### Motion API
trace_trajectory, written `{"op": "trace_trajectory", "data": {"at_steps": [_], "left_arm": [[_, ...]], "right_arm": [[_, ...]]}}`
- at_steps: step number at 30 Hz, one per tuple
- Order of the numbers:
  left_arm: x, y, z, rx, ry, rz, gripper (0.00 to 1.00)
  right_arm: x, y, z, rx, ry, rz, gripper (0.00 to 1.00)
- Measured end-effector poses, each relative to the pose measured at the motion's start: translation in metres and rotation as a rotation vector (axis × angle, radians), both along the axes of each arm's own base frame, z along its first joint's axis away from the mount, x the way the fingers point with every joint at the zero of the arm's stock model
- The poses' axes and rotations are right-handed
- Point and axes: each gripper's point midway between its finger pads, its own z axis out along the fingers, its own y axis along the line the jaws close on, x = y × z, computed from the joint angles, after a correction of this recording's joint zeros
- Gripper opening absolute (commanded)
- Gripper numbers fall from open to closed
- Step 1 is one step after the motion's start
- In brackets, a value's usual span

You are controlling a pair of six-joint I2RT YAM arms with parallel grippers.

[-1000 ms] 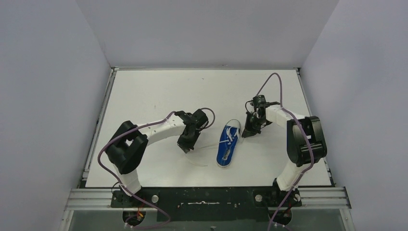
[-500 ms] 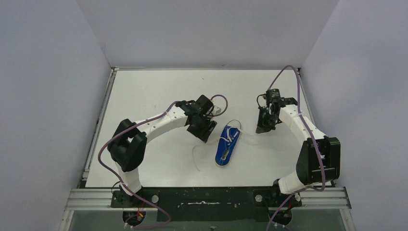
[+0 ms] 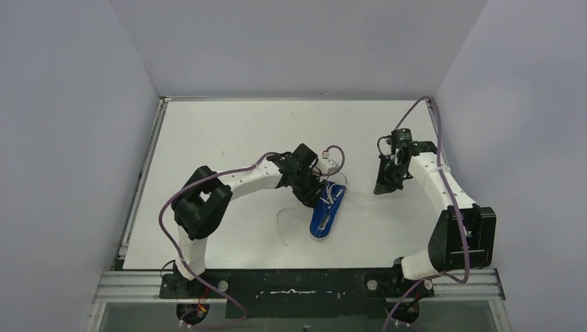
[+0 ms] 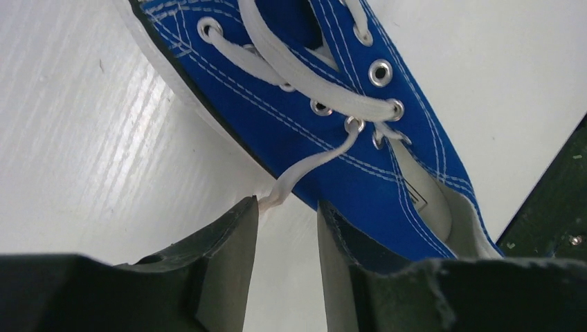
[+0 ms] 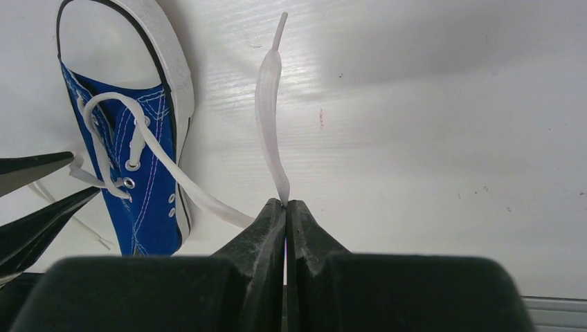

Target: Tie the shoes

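Note:
The blue shoe with a white sole rim lies mid-table, heel toward the arms. My left gripper hangs over its left side near the eyelets. In the left wrist view the gripper is open with bare table in the gap. One white lace runs from an eyelet down to the tip of the left finger. The shoe fills the top of that view. My right gripper is shut on the other lace, to the right of the shoe. That lace's free end sticks out in the air beyond the fingertips.
A loose stretch of lace curls on the white table left of the shoe. Grey walls enclose the table on three sides. The left gripper's fingers show at the left edge of the right wrist view.
My left gripper has moved right, up to the shoe, and its jaws have opened. The right gripper has drawn away to the right, still shut on its lace.

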Motion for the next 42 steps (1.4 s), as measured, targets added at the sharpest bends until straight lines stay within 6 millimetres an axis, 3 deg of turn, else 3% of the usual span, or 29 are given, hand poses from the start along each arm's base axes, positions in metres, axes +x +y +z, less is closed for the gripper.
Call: {"op": "trace_trajectory", "data": {"at_steps": [5,9,16,19,23,28,32,37,42], "left_arm": [[0.004,-0.007,-0.014,-0.012,0.007,0.002,0.09],[0.008,-0.008,-0.011,-0.021,-0.017,0.012,0.02],[0.023,0.003,-0.001,0.001,-0.109,0.055,0.0],[0.028,0.003,0.005,-0.001,-0.123,0.059,0.0],[0.028,-0.002,0.013,-0.018,-0.118,0.052,0.0],[0.018,-0.006,0.026,-0.065,-0.081,0.063,0.0],[0.006,-0.006,0.039,-0.114,-0.036,0.086,0.0],[0.002,-0.006,0.043,-0.138,-0.007,0.113,0.0],[0.004,-0.004,0.047,-0.168,0.029,0.11,0.0]], "right_arm": [[-0.003,-0.009,0.004,0.012,0.003,-0.029,0.0],[-0.005,-0.015,0.008,0.019,0.004,-0.043,0.0],[0.003,-0.012,0.016,0.077,-0.013,-0.05,0.0],[0.011,-0.002,0.012,0.138,0.001,-0.033,0.0],[0.025,0.015,-0.012,0.217,0.064,-0.017,0.0],[0.039,0.047,-0.044,0.307,0.128,0.007,0.0],[0.055,0.071,-0.053,0.349,0.132,0.048,0.0],[0.075,0.091,-0.042,0.379,0.09,0.094,0.0],[0.065,0.077,-0.009,0.379,0.062,0.074,0.0]]}}
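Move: The left lace, coming out of an eyelet on the shoe's left side, is right at my open left fingertips, about 1 cm ahead, 1 cm right and 1 cm below. The middle of the shoe lies some 4 cm right of that hand, and its toe about 8 cm ahead and 6 cm right, both a little lower. From my right hand, which already holds the other lace, the toe is roughly 11 cm left, 7 cm ahead and 7 cm down; the shoe's middle is 13 cm left, about level with it. My left hand dips slightly, shuts its fingers on the left lace close to the eyelet, shifts about 3 cm forward and comes back, lifting the pinched lace some 6 cm. My right hand keeps its lace, eases 2 cm to the right and up, then swings about 10 cm left and forward towards the toe, dipping and rolling its left side up some 20 degrees, before rising again and easing back slightly. ##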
